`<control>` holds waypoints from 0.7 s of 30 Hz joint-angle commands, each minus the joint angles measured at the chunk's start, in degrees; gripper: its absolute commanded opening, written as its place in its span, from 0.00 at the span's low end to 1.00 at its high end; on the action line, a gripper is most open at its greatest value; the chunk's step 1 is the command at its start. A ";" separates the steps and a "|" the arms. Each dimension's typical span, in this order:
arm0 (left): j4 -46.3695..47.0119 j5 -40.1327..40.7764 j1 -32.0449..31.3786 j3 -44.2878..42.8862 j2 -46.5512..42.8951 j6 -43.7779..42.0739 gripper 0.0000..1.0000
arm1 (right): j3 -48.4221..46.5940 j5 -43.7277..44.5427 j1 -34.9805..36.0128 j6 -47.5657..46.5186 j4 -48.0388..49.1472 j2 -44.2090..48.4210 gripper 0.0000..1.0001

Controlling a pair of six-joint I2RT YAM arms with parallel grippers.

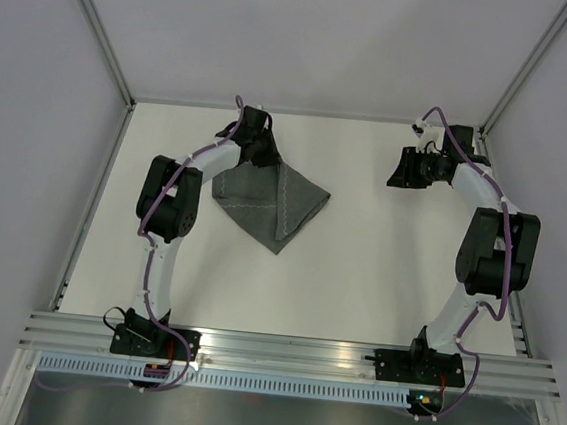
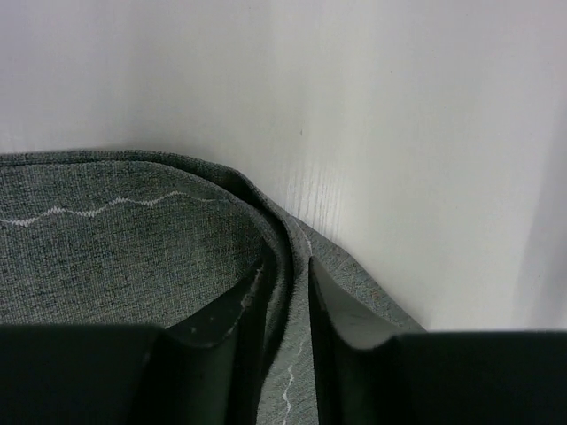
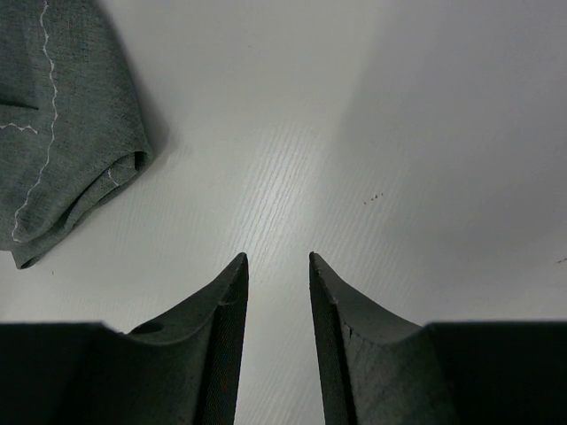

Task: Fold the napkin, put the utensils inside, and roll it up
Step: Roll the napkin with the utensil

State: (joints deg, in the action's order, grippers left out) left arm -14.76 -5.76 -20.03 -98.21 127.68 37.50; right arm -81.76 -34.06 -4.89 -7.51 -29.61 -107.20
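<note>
The dark grey napkin lies bunched and partly folded at the back left of the table, its light stitched line showing. My left gripper is down at the napkin's far corner. In the left wrist view a folded edge of the napkin runs up between the fingers of the left gripper, which stand a little apart with a dark gap beside the left finger. My right gripper hovers open over bare table at the back right, holding nothing. A napkin corner shows to the upper left of the right gripper. The utensils are out of view.
White walls close the table at the back and on both sides. An aluminium rail with both arm bases runs along the near edge. The left arm's elbow rises just left of the napkin.
</note>
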 commanded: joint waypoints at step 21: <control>-1.57 30.70 -17.83 14.19 -23.71 -26.32 0.71 | -1.83 -1.53 -0.92 -0.49 -0.45 2.78 0.40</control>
State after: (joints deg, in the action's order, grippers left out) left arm -12.58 13.08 -30.24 -83.99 103.59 20.62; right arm -81.78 -34.28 -5.28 -7.75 -30.46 -106.61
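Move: The far end of the napkin's standing fold is right between my left fingertips, barely 1 cm below the hand point. From this hand the napkin's right corner lies about 15 cm to the right and 7 cm back, its near corner some 25 cm back and 3 cm to the right, both about 4 cm lower. From my idle right hand, the fold's far end is about 28 cm to the left, 5 cm ahead and 9 cm below. I let go of the napkin's fold with my left hand, opening the fingers wide while easing a couple of centimetres back and left at table level. Then I lift quickly away, about 12 cm up and 6 cm back in all, swinging right again at the very end. My wrist tips up some 25 degrees, its left side rising. ##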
